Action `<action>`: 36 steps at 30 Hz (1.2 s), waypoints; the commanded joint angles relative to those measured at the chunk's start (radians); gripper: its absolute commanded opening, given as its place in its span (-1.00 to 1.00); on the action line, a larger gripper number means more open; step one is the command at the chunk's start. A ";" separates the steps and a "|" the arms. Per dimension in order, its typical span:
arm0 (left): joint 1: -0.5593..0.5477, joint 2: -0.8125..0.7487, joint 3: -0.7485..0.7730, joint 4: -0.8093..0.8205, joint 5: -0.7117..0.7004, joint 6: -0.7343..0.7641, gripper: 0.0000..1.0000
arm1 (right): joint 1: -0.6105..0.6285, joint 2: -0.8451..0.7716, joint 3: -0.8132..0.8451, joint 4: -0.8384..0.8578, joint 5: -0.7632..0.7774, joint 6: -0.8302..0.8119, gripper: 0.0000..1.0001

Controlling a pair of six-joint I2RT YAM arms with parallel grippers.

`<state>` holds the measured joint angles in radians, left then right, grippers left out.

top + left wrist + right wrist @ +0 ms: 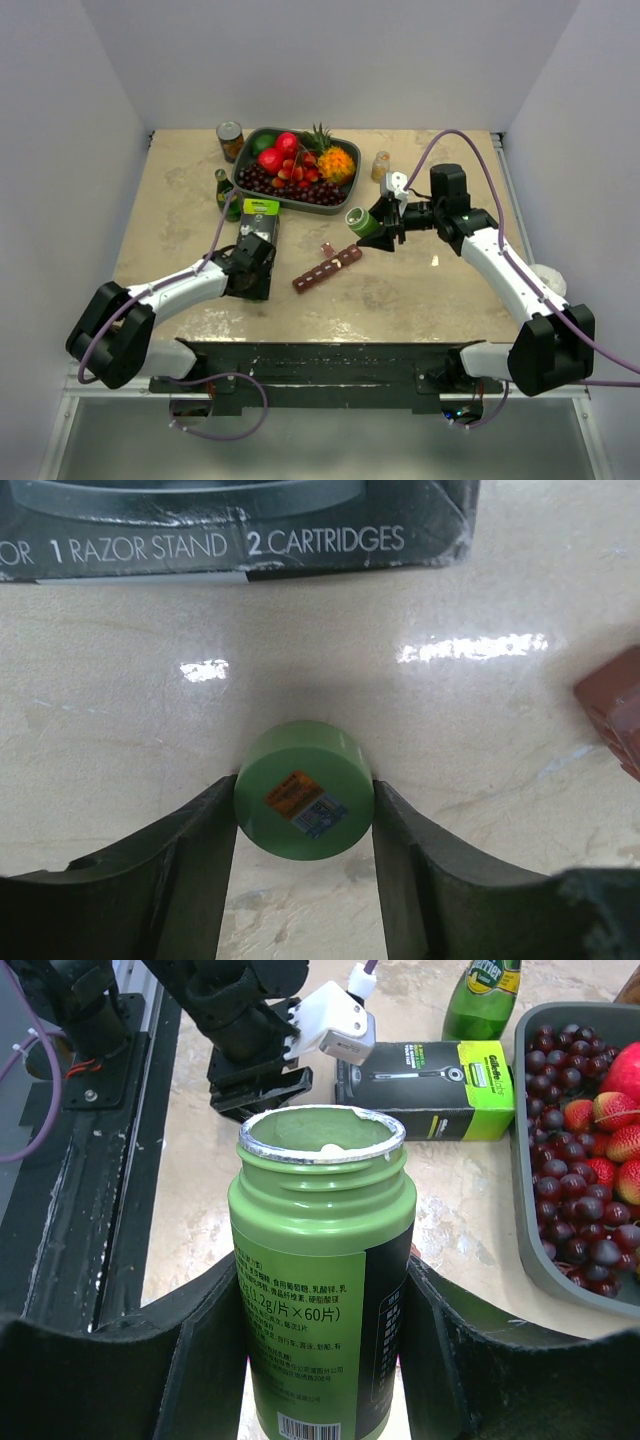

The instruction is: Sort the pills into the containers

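The containers, a dark red pill-organiser strip (327, 268), lie mid-table; one corner (615, 708) shows at the right of the left wrist view. My right gripper (374, 228) (325, 1300) is shut on an uncapped green pill bottle (358, 219) (320, 1260), held tilted above the table just beyond the strip. A white pill (328, 1148) sits inside its rim. My left gripper (257, 264) (304, 785) is low on the table left of the strip. Both its fingers press the sides of a round green cap (303, 802) that rests on the table. The top view hides the cap.
A black-and-green razor box (260, 222) (230, 525) (420, 1088) lies just beyond my left gripper. A dark fruit tray (246, 166) (535, 1240) stands at the back. A can (230, 140), a green glass bottle (228, 195) and a small jar (381, 165) stand around it.
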<state>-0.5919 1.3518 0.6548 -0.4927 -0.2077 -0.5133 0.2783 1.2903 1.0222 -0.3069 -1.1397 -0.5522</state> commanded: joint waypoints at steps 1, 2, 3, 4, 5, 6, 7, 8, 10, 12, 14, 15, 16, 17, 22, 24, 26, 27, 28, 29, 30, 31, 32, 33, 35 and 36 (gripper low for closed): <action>-0.006 -0.084 0.039 -0.021 0.062 0.016 -0.52 | -0.004 0.004 0.021 0.012 -0.008 -0.020 -1.00; -0.005 -0.100 0.046 -0.020 0.085 0.022 -0.54 | -0.005 0.006 0.021 0.012 -0.006 -0.020 -1.00; -0.006 -0.118 0.049 -0.017 0.112 0.028 -0.59 | -0.005 0.006 0.019 0.012 -0.005 -0.022 -1.00; -0.005 -0.150 0.055 -0.012 0.176 0.041 -0.60 | -0.005 0.009 0.019 0.012 -0.003 -0.023 -1.00; -0.006 -0.166 0.065 0.002 0.203 0.045 -0.63 | -0.005 0.007 0.018 0.014 -0.002 -0.025 -1.00; -0.006 -0.183 0.071 0.009 0.240 0.048 -0.69 | -0.005 0.009 0.018 0.012 -0.003 -0.025 -1.00; -0.006 -0.207 0.077 0.020 0.301 0.052 -0.71 | -0.004 0.007 0.018 0.011 0.000 -0.026 -1.00; -0.006 -0.221 0.089 0.040 0.324 0.050 -0.75 | -0.005 0.009 0.016 0.012 0.001 -0.028 -1.00; -0.006 -0.253 0.103 0.066 0.390 0.041 -0.82 | -0.004 0.009 0.015 0.011 0.003 -0.031 -1.00; -0.006 -0.272 0.121 0.109 0.424 0.030 -0.86 | -0.005 0.012 0.015 0.009 0.006 -0.032 -1.00; -0.003 -0.293 0.141 0.152 0.470 0.015 -0.87 | -0.004 0.014 0.015 0.008 0.005 -0.037 -1.00; -0.005 -0.308 0.146 0.169 0.482 0.009 -0.88 | -0.004 0.012 0.015 0.006 0.006 -0.037 -1.00; -0.005 -0.316 0.152 0.187 0.507 -0.001 -0.88 | -0.004 0.014 0.015 0.006 0.006 -0.040 -1.00; -0.005 -0.325 0.157 0.225 0.517 -0.005 -0.88 | -0.004 0.015 0.015 0.003 0.006 -0.043 -1.00; -0.003 -0.359 0.173 0.345 0.573 -0.045 -0.89 | -0.004 0.018 0.013 -0.006 0.008 -0.060 -1.00; -0.005 -0.362 0.187 0.385 0.583 -0.053 -0.91 | -0.005 0.020 0.013 -0.012 0.009 -0.064 -1.00; -0.005 -0.362 0.203 0.417 0.594 -0.060 -0.92 | -0.005 0.020 0.013 -0.018 0.012 -0.074 -1.00; -0.005 -0.359 0.206 0.424 0.597 -0.063 -0.92 | -0.005 0.020 0.012 -0.021 0.018 -0.080 -1.00; -0.005 -0.356 0.216 0.430 0.608 -0.071 -0.92 | -0.004 0.020 0.013 -0.024 0.021 -0.090 -1.00; -0.005 -0.353 0.221 0.443 0.613 -0.074 -0.92 | -0.002 0.021 0.013 -0.032 0.024 -0.095 -1.00; -0.002 -0.347 0.224 0.451 0.617 -0.080 -0.93 | -0.002 0.021 0.015 -0.038 0.029 -0.101 -1.00; -0.002 -0.341 0.232 0.466 0.626 -0.091 -0.93 | -0.002 0.020 0.016 -0.043 0.038 -0.115 -1.00; -0.002 -0.318 0.242 0.477 0.642 -0.100 -0.95 | -0.004 0.024 0.022 -0.063 0.050 -0.129 -1.00; 0.001 -0.307 0.258 0.477 0.657 -0.111 -0.95 | -0.001 0.024 0.024 -0.067 0.058 -0.138 -1.00; 0.010 -0.264 0.279 0.477 0.679 -0.123 -0.96 | 0.001 0.024 0.027 -0.074 0.067 -0.144 -1.00; 0.015 -0.251 0.302 0.477 0.701 -0.137 -0.97 | 0.002 0.021 0.027 -0.075 0.072 -0.149 -1.00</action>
<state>-0.5892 1.0435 0.8745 -0.0807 0.4133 -0.5934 0.2787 1.3182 1.0222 -0.3672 -1.0847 -0.6537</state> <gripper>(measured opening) 0.566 0.546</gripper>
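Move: The green lid sits pinched in the left fingers at table level. The green bottle it is being taken to lies about 24 cm to the left hand's right, 4 cm farther out and 24 cm higher. The razor box lies flat some 14 cm straight ahead of the left hand; the pill organizer is about 16 cm to its right and 5 cm ahead. The right hand already has the bottle between its own fingers. The lid, still pinched in the left fingers, is lifted about 25 cm off the table and carried to the right towards the open bottle, the sideways travel being roughly half the rise. On the way the left wrist swings round some 60 degrees, so its fingers go from pointing down to pointing right and forward, nearly level. The right hand keeps its grip on the bottle and sinks slightly. ##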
